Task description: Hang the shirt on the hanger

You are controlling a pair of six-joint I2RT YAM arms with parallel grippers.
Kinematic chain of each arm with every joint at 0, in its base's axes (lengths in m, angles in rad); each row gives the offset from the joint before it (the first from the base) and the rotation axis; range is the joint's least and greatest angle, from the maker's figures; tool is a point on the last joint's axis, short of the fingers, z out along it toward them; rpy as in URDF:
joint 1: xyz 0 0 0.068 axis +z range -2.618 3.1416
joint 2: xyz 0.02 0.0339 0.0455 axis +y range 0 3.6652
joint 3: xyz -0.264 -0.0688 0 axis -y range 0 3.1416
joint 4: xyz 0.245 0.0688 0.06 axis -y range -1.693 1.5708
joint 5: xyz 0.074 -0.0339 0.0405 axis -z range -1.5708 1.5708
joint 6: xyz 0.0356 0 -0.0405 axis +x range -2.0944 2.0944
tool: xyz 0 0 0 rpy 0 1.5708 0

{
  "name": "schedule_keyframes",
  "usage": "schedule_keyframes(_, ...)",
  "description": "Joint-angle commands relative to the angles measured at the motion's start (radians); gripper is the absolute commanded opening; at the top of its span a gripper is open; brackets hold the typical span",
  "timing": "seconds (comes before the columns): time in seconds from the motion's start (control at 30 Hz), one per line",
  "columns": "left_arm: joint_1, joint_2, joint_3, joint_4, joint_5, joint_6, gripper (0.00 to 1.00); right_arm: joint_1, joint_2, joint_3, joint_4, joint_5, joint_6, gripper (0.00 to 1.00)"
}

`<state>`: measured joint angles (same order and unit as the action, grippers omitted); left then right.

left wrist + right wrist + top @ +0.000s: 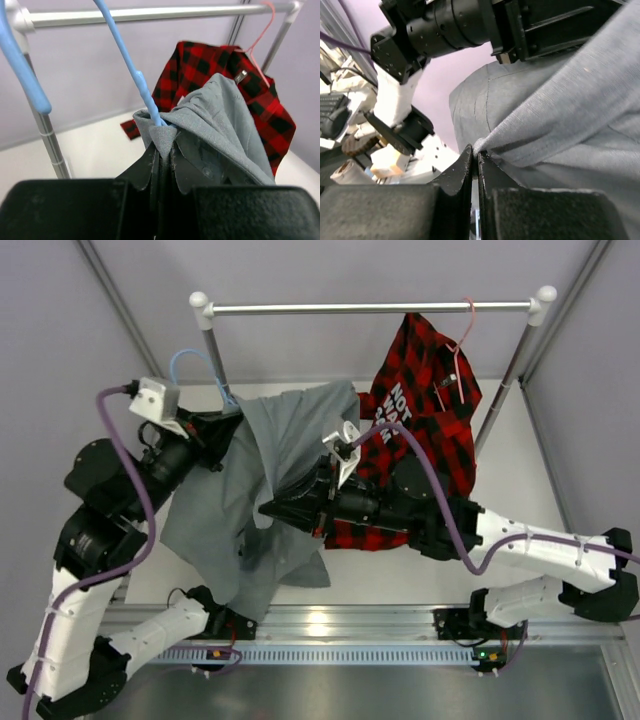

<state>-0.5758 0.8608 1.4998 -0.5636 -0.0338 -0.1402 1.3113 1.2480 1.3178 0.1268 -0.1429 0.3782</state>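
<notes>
The grey shirt (262,470) hangs in the air between my two arms, in front of the rail. My left gripper (162,142) is shut on a fold of the shirt (220,115) where the light-blue hanger (135,75) runs into the cloth. The hanger's hook (195,362) shows above the left arm. My right gripper (475,152) is shut on an edge of the shirt (560,125) lower down, near the middle (268,508). Most of the hanger's frame is hidden under the cloth.
A red-and-black plaid shirt (425,430) hangs on a pink hanger (465,325) from the metal rail (370,308), close behind the right arm. The rail's uprights (215,355) stand at left and right. The table's front edge (400,620) lies below.
</notes>
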Motion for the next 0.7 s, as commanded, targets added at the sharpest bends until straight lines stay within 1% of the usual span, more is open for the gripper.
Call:
schedule_keyframes(0.0,0.013,0.037,0.048,-0.032,-0.083,0.04,0.0,0.06,0.021,0.015,-0.062,0.026,-0.067,0.0)
schedule_keyframes(0.03,0.011,0.024,0.03,-0.015,-0.057,0.034,0.0,0.06,0.042,-0.018,-0.062,0.054,-0.062,0.0)
schedule_keyframes(0.07,0.013,0.006,0.004,0.002,0.002,0.034,0.0,0.059,0.053,-0.038,-0.062,0.081,-0.047,0.0)
schedule_keyframes(0.1,0.013,-0.035,-0.065,0.026,0.029,0.036,0.0,0.059,0.063,-0.058,-0.062,0.13,-0.038,0.0)
schedule_keyframes(0.17,0.013,-0.081,-0.139,0.103,0.11,0.042,0.0,0.057,0.087,-0.115,-0.061,0.178,-0.006,0.0)
schedule_keyframes(0.2,0.013,-0.098,-0.198,0.117,0.173,0.05,0.0,0.059,0.088,-0.133,-0.059,0.209,0.007,0.0)
schedule_keyframes(0.23,0.013,-0.132,-0.228,0.135,0.198,0.068,0.0,0.059,0.084,-0.169,-0.059,0.216,0.013,0.02)
schedule_keyframes(0.27,0.013,-0.146,-0.254,0.166,0.21,0.073,0.0,0.057,0.077,-0.187,-0.061,0.22,0.021,0.06)
schedule_keyframes(0.3,0.013,-0.158,-0.294,0.177,0.215,0.079,0.0,0.057,0.05,-0.204,-0.073,0.22,0.024,0.12)
schedule_keyframes(0.33,0.013,-0.17,-0.305,0.183,0.215,0.083,0.0,0.057,0.027,-0.224,-0.09,0.215,0.025,0.21)
schedule_keyframes(0.37,0.013,-0.181,-0.311,0.183,0.216,0.102,0.0,0.059,0.001,-0.264,-0.111,0.215,0.027,0.43)
schedule_keyframes(0.43,0.013,-0.189,-0.331,0.173,0.239,0.132,0.0,0.057,-0.112,-0.323,-0.22,0.223,0.027,0.55)
schedule_keyframes(0.47,0.013,-0.195,-0.34,0.166,0.264,0.137,0.0,0.057,-0.155,-0.337,-0.266,0.236,0.025,0.57)
schedule_keyframes(0.5,0.011,-0.195,-0.348,0.148,0.303,0.164,0.0,0.057,-0.248,-0.35,-0.315,0.265,0.027,0.57)
schedule_keyframes(0.53,0.013,-0.197,-0.369,0.143,0.41,0.175,0.0,0.057,-0.295,-0.37,-0.391,0.273,0.031,0.59)
schedule_keyframes(0.6,0.013,-0.2,-0.395,0.143,0.523,0.174,0.0,0.059,-0.404,-0.373,-0.444,0.249,0.019,0.63)
schedule_keyframes(0.67,0.013,-0.2,-0.436,0.174,0.644,0.157,0.0,0.057,-0.447,-0.335,-0.507,0.224,-0.011,0.69)
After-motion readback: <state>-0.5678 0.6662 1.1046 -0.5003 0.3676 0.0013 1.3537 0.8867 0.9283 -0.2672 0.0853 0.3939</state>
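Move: The left hand holds the gray shirt's neck with the hanger at the hook's root; the hook curves about 5 cm above, 4 cm left and 2 cm ahead of it. The right hand pinches the shirt's front edge, the hanger's free shoulder under cloth about 12 cm ahead and 9 cm right of it. The shirt's middle hangs about 12 cm below that hand, 5 cm ahead. From the left hand, the plaid shirt is 22 cm ahead, 28 cm right, 15 cm lower. Sharply down, after a slight lift, both hands bring the shirt down together; the right sinks about 20 cm, its fingers opening late in the drop to let go of the edge, then sweeps right and somewhat up, away from the shirt. The left, still pinching cloth and hanger, lowers, then draws back and right, turning about 20 degrees clockwise. ##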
